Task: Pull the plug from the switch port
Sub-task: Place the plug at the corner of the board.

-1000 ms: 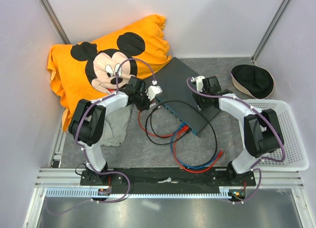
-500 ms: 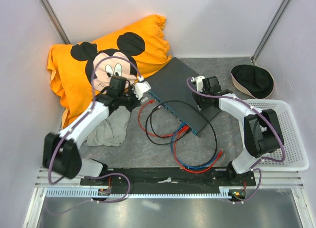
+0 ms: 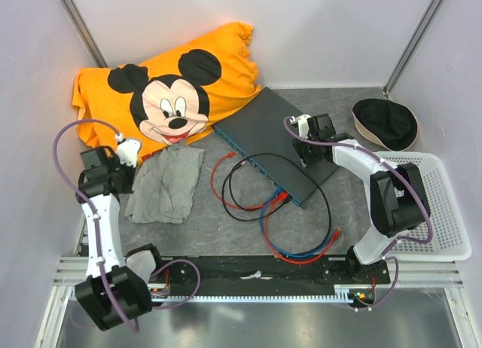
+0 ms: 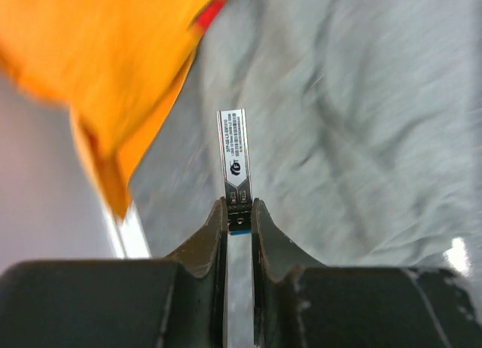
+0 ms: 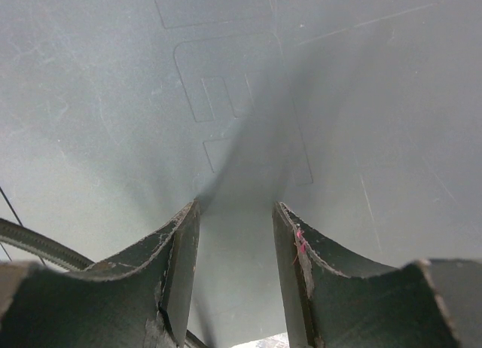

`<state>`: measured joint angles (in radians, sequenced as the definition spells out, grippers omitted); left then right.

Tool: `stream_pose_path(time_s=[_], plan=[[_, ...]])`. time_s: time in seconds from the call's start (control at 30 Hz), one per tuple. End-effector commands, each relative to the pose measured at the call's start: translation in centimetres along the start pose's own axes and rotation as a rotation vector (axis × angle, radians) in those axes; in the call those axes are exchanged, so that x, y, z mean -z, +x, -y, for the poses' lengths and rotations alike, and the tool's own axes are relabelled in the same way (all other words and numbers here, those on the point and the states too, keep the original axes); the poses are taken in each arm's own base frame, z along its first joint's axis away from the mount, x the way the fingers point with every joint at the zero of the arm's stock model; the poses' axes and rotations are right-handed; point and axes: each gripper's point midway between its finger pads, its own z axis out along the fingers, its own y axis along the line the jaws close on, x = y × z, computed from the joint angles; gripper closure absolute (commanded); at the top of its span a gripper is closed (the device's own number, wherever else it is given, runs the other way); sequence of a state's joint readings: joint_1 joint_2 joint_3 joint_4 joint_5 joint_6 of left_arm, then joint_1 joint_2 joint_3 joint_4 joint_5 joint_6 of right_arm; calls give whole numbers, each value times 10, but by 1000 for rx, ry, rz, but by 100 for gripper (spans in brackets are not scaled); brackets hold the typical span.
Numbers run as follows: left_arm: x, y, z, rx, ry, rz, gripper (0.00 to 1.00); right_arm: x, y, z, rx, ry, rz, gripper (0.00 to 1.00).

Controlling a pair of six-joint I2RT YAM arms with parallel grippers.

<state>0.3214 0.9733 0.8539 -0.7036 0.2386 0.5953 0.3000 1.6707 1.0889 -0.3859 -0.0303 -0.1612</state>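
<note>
The switch (image 3: 271,137) is a flat dark grey box lying at an angle mid-table, its teal socket face (image 3: 260,167) turned to the near left. Far from it, at the table's left edge, my left gripper (image 3: 126,149) is shut on the plug (image 4: 234,156), a small silver module with a label, which sticks out beyond the fingertips (image 4: 218,212) over grey cloth. My right gripper (image 3: 304,126) stands on the switch's top (image 5: 226,77), its jaws apart with nothing between them (image 5: 236,206).
Black, red and blue cables (image 3: 280,206) loop from the teal face toward the arm bases. A grey cloth (image 3: 166,184) lies left of the switch and an orange Mickey pillow (image 3: 169,80) behind it. At the right are a black cap (image 3: 385,123) and a white basket (image 3: 446,212).
My left arm has swung from the switch's left corner across the cloth to the far left edge, carrying the plug. The right arm has stayed on the switch.
</note>
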Motion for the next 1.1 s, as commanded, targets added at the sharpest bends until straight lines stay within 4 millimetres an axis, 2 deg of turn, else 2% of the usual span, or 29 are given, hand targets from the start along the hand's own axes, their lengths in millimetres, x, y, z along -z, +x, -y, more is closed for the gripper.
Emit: stream_pose_path(time_s=[0.0,0.03,0.13,0.17,0.2,0.37,0.57,0.73,0.8,0.83,0.93,1.03,1.07], plan=[[-3,53,-11,39,7,-114,98,-12,20,-3,4,-12,-99,48],[-5,70,-15,89,-2,-146,99,-13,20,-3,3,-13,-101,48],[-19,91,-15,144,20,-190,98,-13,19,-3,2,-18,-105,48],[-23,93,-14,160,19,-191,98,-12,18,-3,0,-17,-102,48],[-28,91,-23,160,-13,-171,99,-11,19,-3,2,-18,-103,48],[-49,115,-33,221,-29,-227,99,-8,23,-4,6,-20,-104,48],[-44,137,-56,255,-80,-248,98,-4,27,-4,13,-13,-96,48],[-44,150,-51,227,-70,-259,97,-4,31,-4,10,-14,-99,48],[-46,154,-50,237,-69,-277,84,-6,31,-5,10,-18,-101,48],[-47,155,-50,245,-71,-282,72,-6,29,-4,11,-17,-97,48],[-44,150,-53,247,-81,-269,56,-6,25,-3,13,-13,-93,48],[-35,129,-60,253,-87,-219,48,-8,25,-3,16,-13,-96,48],[-33,119,-61,276,-79,-190,33,-7,24,-3,16,-14,-94,47]])
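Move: The plug is already pinched in the left hand. The bare spot at the board's corner lies about 6 cm back, 9 cm to the left and 13 cm below. The grey cloth's middle is roughly 3 cm ahead and 8 cm right, the orange cushion's near corner 6 cm ahead and 7 cm left, the white side rail some 17 cm left and level. From the right hand that spot is about 68 cm left and 17 cm back. Down, leftward and back in one swift sweep, the left hand carries the plug towards the bare corner between cloth and side rail, sinking about 12 cm while the fingers tip some 15 degrees steeper and the hand turns counter-clockwise. Once low it slides on left by several centimetres, stops, and opens its fingers to let go of the plug. ##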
